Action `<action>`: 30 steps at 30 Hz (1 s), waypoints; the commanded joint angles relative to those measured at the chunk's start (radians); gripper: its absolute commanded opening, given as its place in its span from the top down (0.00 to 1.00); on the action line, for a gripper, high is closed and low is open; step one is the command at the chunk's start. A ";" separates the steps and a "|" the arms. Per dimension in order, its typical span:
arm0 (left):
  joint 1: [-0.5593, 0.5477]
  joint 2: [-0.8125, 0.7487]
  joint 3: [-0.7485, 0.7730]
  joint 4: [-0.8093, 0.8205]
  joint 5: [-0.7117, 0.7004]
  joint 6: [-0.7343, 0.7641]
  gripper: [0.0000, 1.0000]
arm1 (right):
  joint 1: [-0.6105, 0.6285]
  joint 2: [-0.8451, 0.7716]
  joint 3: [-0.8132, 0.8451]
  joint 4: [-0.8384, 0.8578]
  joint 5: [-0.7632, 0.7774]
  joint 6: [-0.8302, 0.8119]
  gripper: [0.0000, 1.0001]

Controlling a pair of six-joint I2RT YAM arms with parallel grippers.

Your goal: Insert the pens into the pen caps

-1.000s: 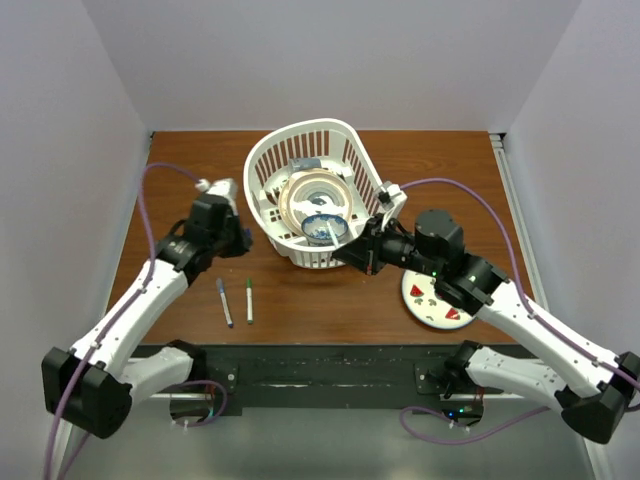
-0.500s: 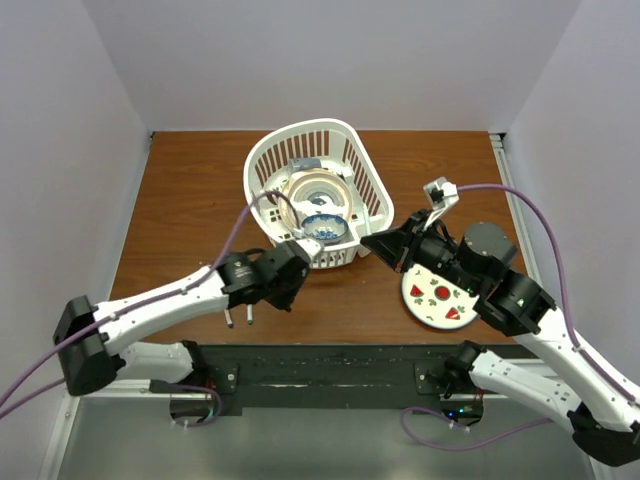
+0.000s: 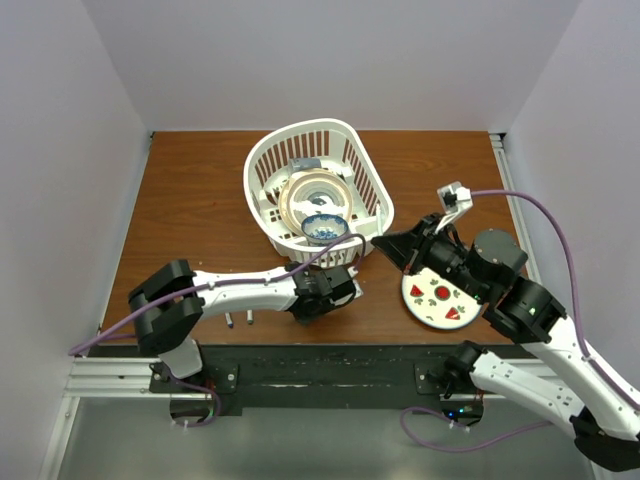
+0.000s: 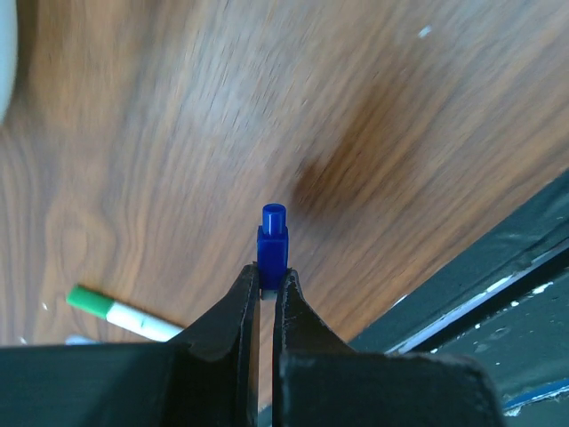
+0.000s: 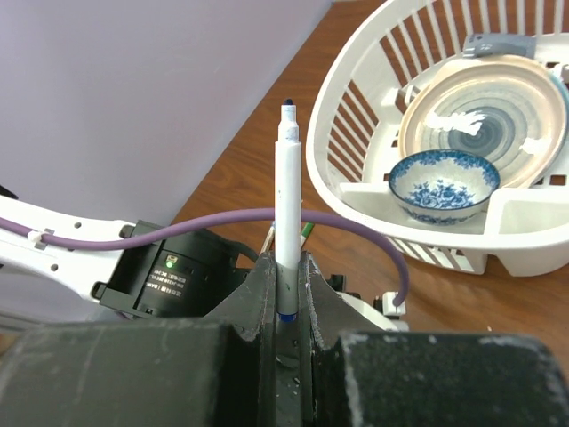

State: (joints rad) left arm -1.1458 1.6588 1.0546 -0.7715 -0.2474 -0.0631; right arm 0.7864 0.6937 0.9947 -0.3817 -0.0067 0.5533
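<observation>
My left gripper (image 4: 269, 271) is shut on a small blue pen cap (image 4: 273, 235), held just above the wood table near its front edge. In the top view the left gripper (image 3: 345, 290) is below the basket. My right gripper (image 5: 284, 262) is shut on a white pen (image 5: 286, 182) with a dark blue tip that sticks out past the fingers. In the top view the right gripper (image 3: 385, 242) is at the basket's right. A green-ended white pen (image 4: 124, 311) lies on the table. Two pen ends (image 3: 249, 318) show under the left arm. No other loose caps show.
A white basket (image 3: 360, 170) at centre back holds a tan plate (image 3: 310, 190) and a blue patterned bowl (image 3: 325, 228). A white plate with red fruit (image 3: 440, 300) lies under the right arm. The black front rail (image 3: 320, 362) borders the table. The left arm's purple cable (image 5: 222, 222) crosses the right wrist view.
My left arm has swung right along the table's front, from left of the basket to below it. My right gripper has drawn back right, away from the basket.
</observation>
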 commanded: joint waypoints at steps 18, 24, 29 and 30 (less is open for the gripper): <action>0.032 -0.005 -0.067 0.112 0.014 0.032 0.75 | 0.005 -0.066 0.025 -0.008 0.068 -0.021 1.00; 0.034 -0.142 -0.044 0.103 -0.114 -0.036 0.36 | 0.004 -0.071 0.036 -0.023 0.066 -0.018 1.00; 0.038 -0.280 -0.035 0.095 -0.438 -0.307 0.33 | 0.004 -0.089 0.028 -0.029 0.068 -0.013 1.00; 0.043 -0.315 -0.022 0.086 -0.475 -0.361 0.34 | 0.005 -0.091 0.028 -0.032 0.068 -0.015 1.00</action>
State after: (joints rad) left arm -1.1183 1.4502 0.9855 -0.6788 -0.4690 -0.1799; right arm 0.7864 0.6205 0.9951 -0.4088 0.0429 0.5392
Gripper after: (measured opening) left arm 0.664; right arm 0.070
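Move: The blue cap is already pinched in the left fingers, low over the table, its middle about 1 cm ahead and 1 cm right of the hand point; bare wood lies roughly 3 cm below. The green marker is some 12 cm left and 1 cm ahead, the blue marker beside it about 18 cm left and 1 cm ahead; the basket's middle is around 27 cm ahead, 4 cm right. From the right hand the cap is about 18 cm left, 2 cm back and 32 cm below. The blue cap is set down on the wood: the left fingers ease slightly as the hand shifts a centimetre right and returns, sinks about 2 cm, then open wide and let go. The hand lifts clear some 7 cm while going 4 cm forward, its fingertips tilting forward about 20 degrees. The right hand keeps the white pen upright, drifting 2 cm right and slightly up. ##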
